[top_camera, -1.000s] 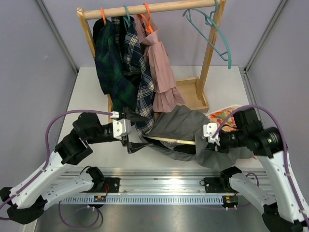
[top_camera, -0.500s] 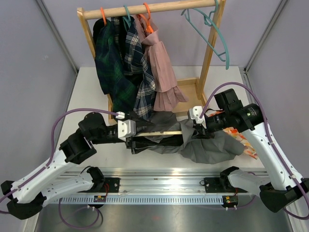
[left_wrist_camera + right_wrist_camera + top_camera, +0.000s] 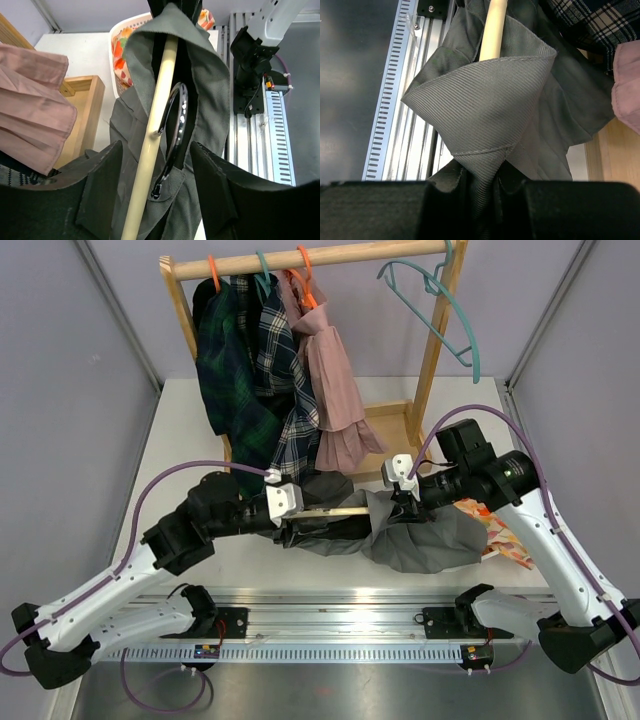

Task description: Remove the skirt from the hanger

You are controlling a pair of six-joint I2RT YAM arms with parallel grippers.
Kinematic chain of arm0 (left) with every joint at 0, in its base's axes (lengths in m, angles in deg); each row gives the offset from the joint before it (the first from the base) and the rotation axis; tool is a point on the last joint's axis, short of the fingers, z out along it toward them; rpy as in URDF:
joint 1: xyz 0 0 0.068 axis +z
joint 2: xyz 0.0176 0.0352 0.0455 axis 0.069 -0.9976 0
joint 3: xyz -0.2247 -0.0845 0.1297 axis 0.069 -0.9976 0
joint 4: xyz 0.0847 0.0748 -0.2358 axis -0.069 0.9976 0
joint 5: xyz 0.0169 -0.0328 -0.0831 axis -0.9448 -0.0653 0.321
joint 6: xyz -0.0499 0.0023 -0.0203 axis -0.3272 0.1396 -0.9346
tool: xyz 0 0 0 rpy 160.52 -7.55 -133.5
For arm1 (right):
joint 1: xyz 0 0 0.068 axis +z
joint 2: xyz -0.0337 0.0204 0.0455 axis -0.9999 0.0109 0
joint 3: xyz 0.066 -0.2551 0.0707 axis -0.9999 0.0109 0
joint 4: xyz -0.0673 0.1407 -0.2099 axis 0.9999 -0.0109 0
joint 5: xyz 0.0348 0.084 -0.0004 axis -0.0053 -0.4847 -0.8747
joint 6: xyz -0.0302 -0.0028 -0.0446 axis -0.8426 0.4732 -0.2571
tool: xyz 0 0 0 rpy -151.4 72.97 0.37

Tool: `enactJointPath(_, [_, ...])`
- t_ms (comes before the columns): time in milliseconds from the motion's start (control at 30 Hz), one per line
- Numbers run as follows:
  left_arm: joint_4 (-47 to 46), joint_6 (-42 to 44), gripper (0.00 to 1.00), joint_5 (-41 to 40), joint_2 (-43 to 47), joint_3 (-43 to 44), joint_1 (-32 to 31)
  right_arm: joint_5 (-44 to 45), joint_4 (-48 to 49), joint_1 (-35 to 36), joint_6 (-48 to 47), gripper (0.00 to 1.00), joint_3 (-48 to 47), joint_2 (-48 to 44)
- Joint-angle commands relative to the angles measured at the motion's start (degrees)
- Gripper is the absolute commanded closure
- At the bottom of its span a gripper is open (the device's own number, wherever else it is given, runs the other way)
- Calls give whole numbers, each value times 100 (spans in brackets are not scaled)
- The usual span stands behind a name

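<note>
The grey skirt (image 3: 425,538) hangs bunched over a pale wooden hanger bar (image 3: 338,510) held low in front of the rack. My right gripper (image 3: 399,499) is shut on a fold of the skirt (image 3: 490,105), with the bar's end (image 3: 493,25) showing above that fold. My left gripper (image 3: 293,513) is at the bar's left end. In the left wrist view its jaws stand apart on either side of the bar (image 3: 159,107), the metal hook (image 3: 176,127) and the skirt's cloth (image 3: 212,95), with gaps on both sides. My left gripper (image 3: 156,152) is open.
A wooden clothes rack (image 3: 437,335) stands behind, carrying dark plaid garments (image 3: 250,370), a pink skirt (image 3: 335,390) and a bare teal hanger (image 3: 450,315). A basket of colourful cloth (image 3: 505,535) lies at the right. A metal rail (image 3: 340,625) runs along the near edge.
My right gripper has pulled the skirt leftward and toward the rack, bunching it along the bar. My left gripper has moved right along the hanger and its jaws have narrowed.
</note>
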Motion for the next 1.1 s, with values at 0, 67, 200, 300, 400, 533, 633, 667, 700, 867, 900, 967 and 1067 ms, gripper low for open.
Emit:
enactJointPath(0, [-130,170,46,-176,-6,-111,-22,-510,461,95,-5,100,-341,-18])
enactJointPath(67, [-50,276,47,-325,2,-155,-22,-519,461,104,-14,100,-350,-18])
enactJointPath(200, [29,399,52,-510,55,-270,-22,-536,435,121,-31,100,-324,-26])
enactJointPath(300, [-15,425,64,-554,90,-323,-22,-545,435,121,-31,100,-297,-53])
enactJointPath(400, [-15,417,75,-528,64,-349,-22,-536,426,121,-58,100,-271,-53])
enactJointPath(533, [29,364,93,-388,29,-323,-22,-501,391,139,-128,100,-218,-53])
enactJointPath(633, [20,233,100,-256,55,-296,-22,-431,391,148,-207,100,-148,-53])
enactJointPath(667, [12,180,100,-229,81,-296,-22,-413,382,148,-216,100,-130,-61])
enactJointPath(700, [3,153,100,-203,90,-305,-22,-396,391,148,-216,100,-95,-53])
enactJointPath(867, [3,-373,100,-430,196,-340,-22,-378,768,148,248,85,1,-53])
enactJointPath(900, [3,-575,100,-535,213,-358,-22,-361,856,156,537,80,19,-44])
enactJointPath(967, [38,-804,100,-904,266,-384,-22,-273,1321,148,1055,58,37,-35])
enactJointPath(1067, [64,-1217,100,-1432,441,-472,-22,52,1963,148,2268,29,-59,-9])
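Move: The bare wooden hanger bar lies about 3 cm below the open left gripper, lengthwise between its fingers; the plaid shirt hangs some 15 cm ahead and 3 cm left of that gripper, reaching about 8 cm higher. The right gripper already pinches the grey skirt over the hanger's other end, and that bare bar lies roughly 23 cm to its left, level in depth and height. The basket is some 25 cm right of the right gripper, level in depth, 20 cm below. Lower the left gripper about 3 cm so its open fingers straddle the wooden hanger bar, and close them until they pinch it, while the right gripper holds the skirt end still. Once the bar is gripped, open the right fingers and start that hand some 2 cm left, forward and up, as the left tips its fingers slightly down. ##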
